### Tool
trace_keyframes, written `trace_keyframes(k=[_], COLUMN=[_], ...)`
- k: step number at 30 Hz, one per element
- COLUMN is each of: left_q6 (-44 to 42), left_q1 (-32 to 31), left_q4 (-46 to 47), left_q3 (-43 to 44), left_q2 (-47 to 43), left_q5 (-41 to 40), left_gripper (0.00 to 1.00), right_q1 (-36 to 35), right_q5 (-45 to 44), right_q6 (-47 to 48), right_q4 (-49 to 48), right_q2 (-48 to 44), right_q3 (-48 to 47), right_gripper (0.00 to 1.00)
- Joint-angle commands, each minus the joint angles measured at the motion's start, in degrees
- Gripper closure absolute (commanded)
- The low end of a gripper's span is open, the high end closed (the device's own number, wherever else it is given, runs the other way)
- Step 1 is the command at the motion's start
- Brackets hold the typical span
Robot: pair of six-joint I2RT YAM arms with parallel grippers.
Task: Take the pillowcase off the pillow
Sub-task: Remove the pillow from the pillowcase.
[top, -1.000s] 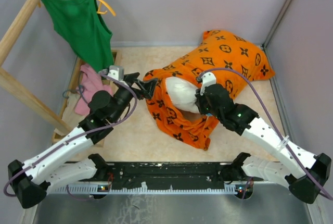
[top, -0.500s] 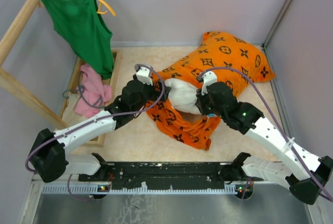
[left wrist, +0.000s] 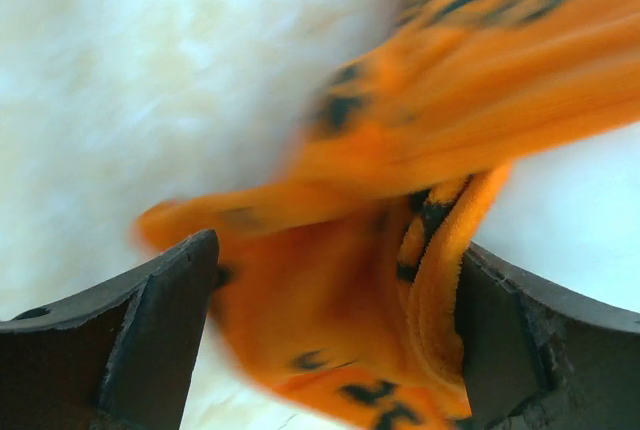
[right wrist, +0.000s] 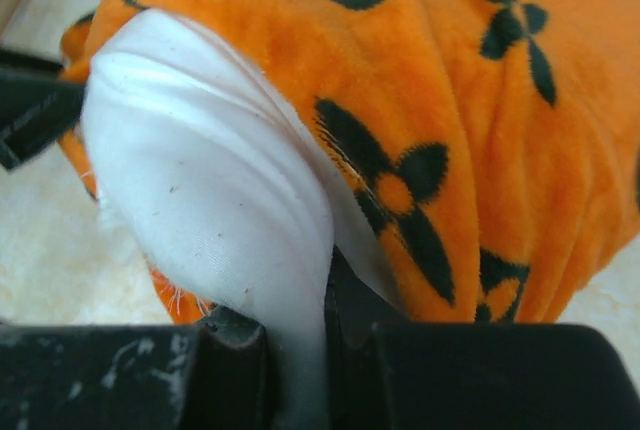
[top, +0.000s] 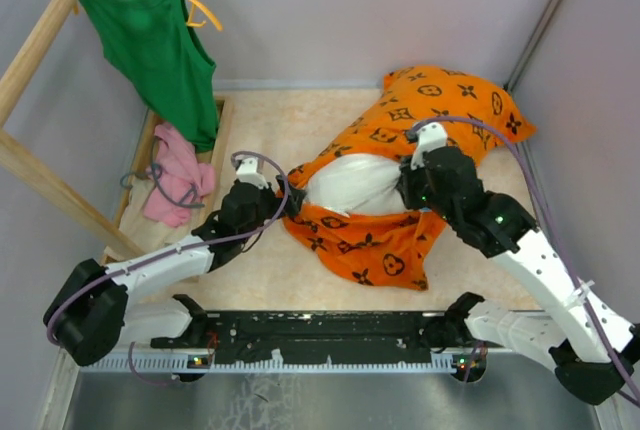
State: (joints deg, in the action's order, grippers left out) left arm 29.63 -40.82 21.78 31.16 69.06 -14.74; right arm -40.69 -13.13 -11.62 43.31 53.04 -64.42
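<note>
The orange pillowcase point(top: 440, 115) with black motifs lies across the middle and right of the floor, its open end toward me. The white pillow point(top: 355, 185) bulges out of that opening. My right gripper point(top: 412, 190) is shut on a pinched fold of the pillow point(right wrist: 200, 170), with the pillowcase point(right wrist: 480, 130) bunched just behind it. My left gripper point(top: 288, 205) sits low at the left rim of the opening. Its jaws stand wide, and a fold of the pillowcase point(left wrist: 350, 280) lies between them, brushing the right finger point(left wrist: 510, 340).
A green tank top point(top: 155, 45) hangs on a yellow hanger from the wooden rack point(top: 40, 40) at the back left. A pink cloth point(top: 175, 175) lies at the rack's foot. Grey walls close in on the left, back and right.
My left arm has dropped low to the pillowcase's open rim. My right gripper has pulled the pillow back and right, baring more white; the pillowcase has shifted right.
</note>
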Motion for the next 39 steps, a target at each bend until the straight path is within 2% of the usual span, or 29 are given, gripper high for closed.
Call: trace_keyframes(k=[1, 7, 9, 16, 19, 23, 27, 29, 32, 35, 38, 39], left_q6=[1.64, 3.73, 4.04, -0.97, -1.90, -2.67, -1.74, -1.08, 3.66, 15.67, 35.48, 39.25], left_q1=[1.97, 1.97, 1.97, 1.71, 1.76, 1.79, 1.79, 1.79, 1.79, 1.72, 1.64, 1.50], left_q4=[-11.46, -15.02, -15.52, -17.45, -20.02, -16.94, -23.35, -22.40, -19.41, -11.33, 6.80, 13.04], left_q3=[-5.41, -7.08, -7.67, -4.22, 0.34, 3.51, 9.87, 12.01, 14.93, 13.94, 7.62, 5.25], left_q2=[-0.80, -3.05, -4.35, -10.88, -15.46, -20.86, -19.98, -19.21, -16.12, -12.52, -8.41, -6.89], left_q5=[-8.40, -8.90, -9.15, -5.29, 2.10, 12.08, 11.62, 15.10, 25.82, 33.65, 40.88, 42.55], left_gripper=[0.06, 0.07, 0.07, 0.08, 0.07, 0.03, 0.03, 0.03, 0.04, 0.04, 0.03, 0.01], right_q1=[5.41, 8.15, 8.25, 8.24, 8.25, 8.26, 8.25, 8.19, 8.24, 8.17, 8.19, 8.17], right_q5=[-9.29, -13.68, -12.62, -1.86, 2.00, 5.19, 11.75, 16.23, 21.12, 21.10, 20.63, 20.47], right_q6=[-3.26, -3.47, -3.37, -3.85, -3.11, -2.76, -2.11, -1.85, -2.24, -2.11, -2.18, -2.14], right_q4=[-10.76, -12.11, -12.64, -15.72, -16.41, -17.09, -18.31, -19.43, -20.49, -21.17, -21.70, -21.66], right_q2=[-7.18, -8.06, -7.47, -5.18, -4.01, -3.36, -3.16, -2.78, -1.76, -1.27, -1.55, -1.73], right_q3=[-7.72, -8.31, -7.69, -3.74, -3.56, -2.88, -2.48, -2.29, -2.35, -2.18, -1.77, -1.64], right_gripper=[1.00, 1.00, 1.00, 1.00, 1.00, 1.00, 1.00, 1.00, 1.00, 1.00, 1.00, 1.00])
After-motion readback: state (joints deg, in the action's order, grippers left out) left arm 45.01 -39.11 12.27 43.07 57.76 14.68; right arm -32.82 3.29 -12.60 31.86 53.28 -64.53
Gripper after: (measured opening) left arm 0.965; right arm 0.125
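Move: The left hand's wide-open fingers are at the left rim of the pillowcase mouth, which lies roughly 1 cm ahead, 1 cm to the right and 2 cm below. The bared white pillow's middle is about 13 cm right of that hand and 2 cm ahead. From the right hand, which holds the pillow's corner, the same rim is some 25 cm left, level, 13 cm lower; the front flap hangs about 13 cm back, 9 cm left and 20 cm below. With the fingers spread at the pillowcase rim, the left hand pushes down about 6 cm and left 5, then, still open, comes clear, rising some 20 cm while drawing rightwards over the pillow and slightly back, its wrist swinging clockwise. The right hand keeps its pinch on the pillow's corner, tugs it up and right, then eases about 8 cm back left, staying raised. ##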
